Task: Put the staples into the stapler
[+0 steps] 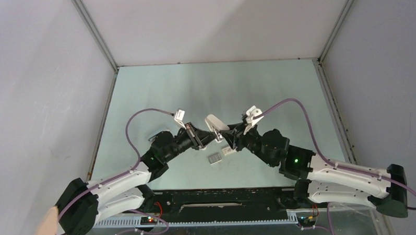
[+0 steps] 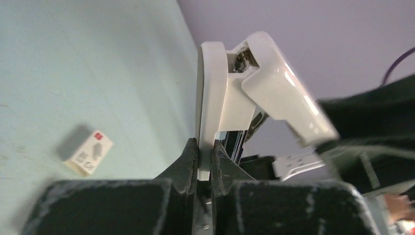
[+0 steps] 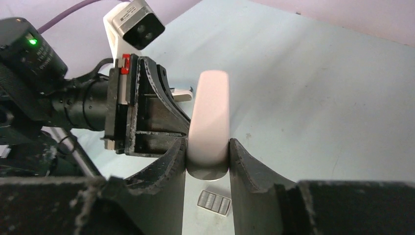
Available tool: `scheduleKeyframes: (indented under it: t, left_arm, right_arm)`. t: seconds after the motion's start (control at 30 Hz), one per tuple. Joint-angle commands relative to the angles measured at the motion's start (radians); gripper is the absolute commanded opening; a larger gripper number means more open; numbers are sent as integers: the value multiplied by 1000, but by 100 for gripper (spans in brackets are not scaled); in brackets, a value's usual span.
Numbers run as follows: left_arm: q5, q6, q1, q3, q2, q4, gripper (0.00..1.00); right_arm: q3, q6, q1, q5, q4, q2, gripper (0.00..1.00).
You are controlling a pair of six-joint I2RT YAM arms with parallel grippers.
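Note:
The white stapler (image 1: 214, 122) hangs above the middle of the table, held between both arms. It is hinged open, and one thin white arm of the stapler (image 2: 213, 103) stands between the pads of my left gripper (image 2: 204, 149), which is shut on it. The other arm angles off to the right. My right gripper (image 3: 208, 147) is shut on the rounded white arm of the stapler (image 3: 209, 117). The staples (image 3: 214, 202), a small grey ribbed block, lie flat on the table below; from above the staples (image 1: 214, 158) sit just in front of the grippers.
A little white box with a red mark (image 2: 88, 152) lies on the table; in the top view the box (image 1: 227, 151) is next to the staples. The left arm's wrist camera (image 3: 134, 22) sits close to the right gripper. Grey walls enclose the table.

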Motion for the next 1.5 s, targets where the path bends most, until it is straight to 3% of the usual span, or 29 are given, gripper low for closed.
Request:
scheduleKeyframes:
  t: [0.0,0.2,0.47,0.77,0.9,1.1,1.2,1.3,1.47]
  left_arm:
    - [-160,315,25,55,-56,-162,0]
    - [-316,577,-63,106,-97,-363,0]
    - [-639,835,-252,167,-104,-580,0]
    - [-984,1067,-494,260,92,-694,0]
    - [-1009,1081,-515,267,148,-695,0]
    - [-928,1016,-509,263,85,-662,0]
    - [-833,931,-477,278,56,-666,0]
    - [-722,829,-399,288,41,-687,0]
    - [-543,666,-276,297,33,-687,0]
  right_arm:
    - [116,43,-64,-77,-208,-107,0]
    - [232,68,-217,-236,-398,-121,0]
    - [356,50,-427,-520,-556,-102,0]
    - [418,10,-625,-777,-642,-68,0]
    - [427,-8,-687,-826,-661,-64,0]
    - [406,18,-705,-856,-638,-44,0]
    - [368,65,-704,-833,-572,-56,19]
    - [336,111,-702,-766,-524,-83,48]
    - [284,177,-674,-652,-441,-141,80]
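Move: Ahead of the right hand, about 7 cm out and 6 cm to its left at roughly its own height, is the hinge of the stapler, whose cover it already pinches. From the left hand, still gripping the base, the hinge lies some 5 cm ahead, 1 cm left and 5 cm up. Well below, on the table, the staple strips lie about 5 cm ahead and 5 cm left of the right hand, the staple box about 9 cm straight ahead of it. Swinging the cover away from the base, the right hand carries its held end some 8 cm to the right, rising first and sinking again while tipping down about 25 degrees. The left hand keeps its pinch on the base and rolls about 60 degrees, left side up, then lowers a few centimetres and shifts left. Finally the right fingers open and leave the cover, moving forward, up and a little farther right. ##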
